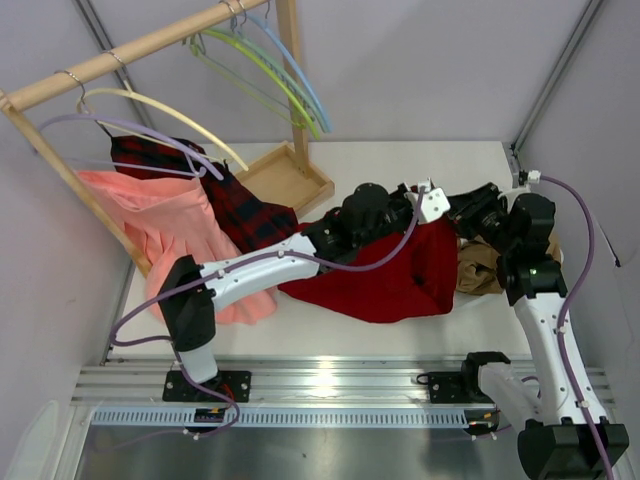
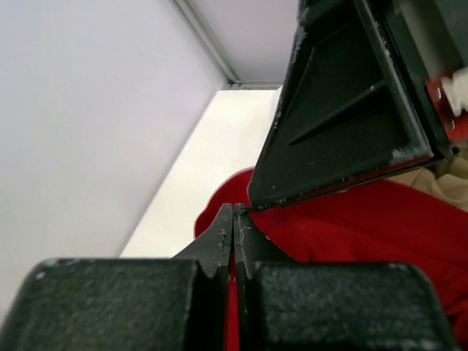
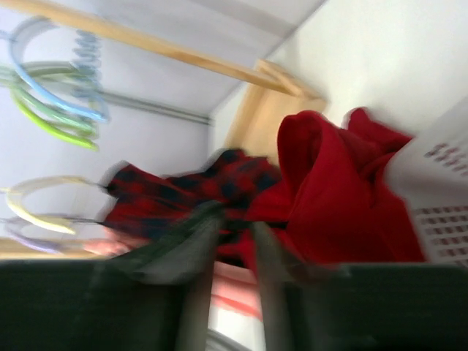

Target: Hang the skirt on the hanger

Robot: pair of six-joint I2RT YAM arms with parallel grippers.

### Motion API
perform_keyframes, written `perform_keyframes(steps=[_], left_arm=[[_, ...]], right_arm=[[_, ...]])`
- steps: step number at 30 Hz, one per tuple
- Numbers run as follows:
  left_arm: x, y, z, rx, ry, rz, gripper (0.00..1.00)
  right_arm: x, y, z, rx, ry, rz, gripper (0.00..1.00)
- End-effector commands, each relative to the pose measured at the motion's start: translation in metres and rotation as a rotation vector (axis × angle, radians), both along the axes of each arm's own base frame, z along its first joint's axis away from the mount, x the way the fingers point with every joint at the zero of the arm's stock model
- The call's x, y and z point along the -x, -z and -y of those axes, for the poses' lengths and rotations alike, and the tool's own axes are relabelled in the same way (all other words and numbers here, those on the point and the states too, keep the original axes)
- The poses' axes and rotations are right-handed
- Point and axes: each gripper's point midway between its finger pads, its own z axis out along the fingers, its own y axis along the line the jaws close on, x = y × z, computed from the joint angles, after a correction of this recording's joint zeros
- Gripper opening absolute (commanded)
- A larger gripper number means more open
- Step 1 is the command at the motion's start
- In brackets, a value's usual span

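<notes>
The deep-red skirt [image 1: 400, 280] is held up above the table between the two arms. My left gripper [image 1: 415, 205] reaches across to its far top edge. In the left wrist view this gripper [image 2: 235, 208] is shut, with a strip of the red skirt [image 2: 365, 227] pinched between its fingers. My right gripper [image 1: 462, 212] is just to the right of it at the same edge. The blurred right wrist view shows its fingers [image 3: 238, 219] slightly apart with nothing between them, beside the skirt [image 3: 336, 190]. The lime-green hanger [image 1: 255, 62] hangs on the wooden rail at the back, also seen as a green hanger [image 3: 51, 117].
A light-blue hanger [image 1: 300, 85] hangs beside the lime one. A cream hanger [image 1: 170, 108] and a purple one [image 1: 120, 128] hang further left, above a plaid skirt [image 1: 235, 205] and a pink skirt [image 1: 170, 235]. A wooden tray [image 1: 288, 178] and tan cloth [image 1: 480, 272] lie nearby.
</notes>
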Motion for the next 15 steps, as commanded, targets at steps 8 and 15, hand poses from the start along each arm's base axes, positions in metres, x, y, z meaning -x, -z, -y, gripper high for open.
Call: perform_keyframes(steps=[8, 15], left_arm=[[0.023, -0.057, -0.022, 0.033, 0.281, -0.202, 0.02], [0.024, -0.046, -0.041, -0.04, 0.32, -0.227, 0.02]], right_arm=[[0.018, -0.026, 0.004, 0.563, -0.231, 0.339, 0.69], [0.043, -0.021, -0.009, 0.689, -0.335, 0.575, 0.65]])
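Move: The left gripper is already shut on the skirt's thin black strap; the nearest free hanger, the light blue one, is roughly 28 cm to its left, 13 cm ahead and 10 cm above. Most of the skirt hangs about 13 cm left, 6 cm back and 22 cm below, and the brown cloth in the basket some 11 cm right, 5 cm back and 25 cm down. The right gripper's tips are at the strap, which is about 2 cm to their left. Keep the left gripper shut on the skirt's strap and carry it about 3 cm left, away from the right gripper, in a shallow rise and sink, tipping its fingers down and turning clockwise. Meanwhile open the already parting right fingers wide, then draw that hand back 3 cm, rolling it some 40 degrees with its left side sinking. ##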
